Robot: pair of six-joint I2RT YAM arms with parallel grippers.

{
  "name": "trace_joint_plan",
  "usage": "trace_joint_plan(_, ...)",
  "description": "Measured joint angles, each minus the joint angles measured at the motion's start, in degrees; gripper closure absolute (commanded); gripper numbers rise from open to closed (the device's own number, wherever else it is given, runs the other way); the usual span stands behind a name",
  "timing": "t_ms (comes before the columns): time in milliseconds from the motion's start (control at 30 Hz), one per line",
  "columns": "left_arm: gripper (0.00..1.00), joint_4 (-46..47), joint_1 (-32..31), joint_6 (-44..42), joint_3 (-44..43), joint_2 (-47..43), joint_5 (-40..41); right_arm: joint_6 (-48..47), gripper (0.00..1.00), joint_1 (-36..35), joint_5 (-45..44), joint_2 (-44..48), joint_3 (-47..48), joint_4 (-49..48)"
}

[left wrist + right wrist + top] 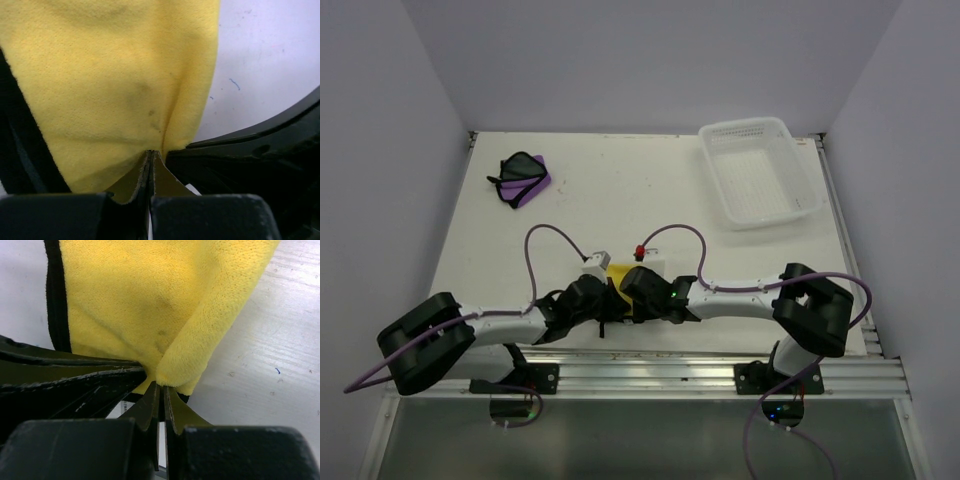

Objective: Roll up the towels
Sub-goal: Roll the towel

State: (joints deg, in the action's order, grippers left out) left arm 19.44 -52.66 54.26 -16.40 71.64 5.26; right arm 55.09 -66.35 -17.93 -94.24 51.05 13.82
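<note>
The yellow towel [619, 277] lies near the table's front edge, mostly hidden between both grippers. My left gripper [601, 290] is shut on its near edge; in the left wrist view the yellow towel [115, 80] bunches out from my closed jaws [150, 152]. My right gripper [633, 287] is shut on the same towel; in the right wrist view the towel [150, 305], with black edging at its left, folds out of the gripper [161, 385]. The purple towel [524, 178] lies crumpled at the far left, black side partly up.
A white perforated basket [760, 170] stands at the far right corner. The small white box with a red plug is the wrist camera on my right gripper. The other arm's dark finger crosses each wrist view.
</note>
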Motion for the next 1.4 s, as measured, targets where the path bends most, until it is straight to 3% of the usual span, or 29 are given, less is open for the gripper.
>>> trace_joint_plan(600,1.00,3.74,0.02,0.02,0.20,4.59,0.02,-1.01,0.99,0.00,1.25,-0.42,0.00,-1.03)
trace_joint_plan(1000,1.00,-0.92,0.02,-0.59,0.35,0.39,1.99,-0.13,0.88,0.00,2.10,-1.84,0.02,-3.65)
trace_joint_plan(1100,1.00,-2.93,0.02,-0.94,0.57,-2.93,2.97,0.26,0.82,-0.02,2.54,-2.14,0.04,-4.52)
trace_joint_plan(1300,1.00,-4.55,0.02,-1.42,1.33,-7.08,4.63,0.98,0.63,0.07,3.58,-2.51,0.44,-5.14)
trace_joint_plan(1400,1.00,-5.01,0.09,-1.55,1.84,-7.52,5.79,1.18,0.61,0.35,4.48,-2.71,0.76,-5.35)
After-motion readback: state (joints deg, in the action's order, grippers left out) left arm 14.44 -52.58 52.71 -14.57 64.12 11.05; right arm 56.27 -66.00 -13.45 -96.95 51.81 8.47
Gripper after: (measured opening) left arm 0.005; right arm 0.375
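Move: The right hand still pinches the near end of the towel's yellow roll, which runs straight ahead, its middle about 6 cm forward and 1 cm down. From the closed left hand that middle is some 5 cm ahead, 3 cm to the right and 2 cm down. From the left hand, the towel's black left edge lies about 5 cm ahead and 5 cm left, the black strap about 3 cm back and 6 cm left. Both hands shift left about 2.5 cm, right opening around the roll's near end, left dipping first, then rising. ##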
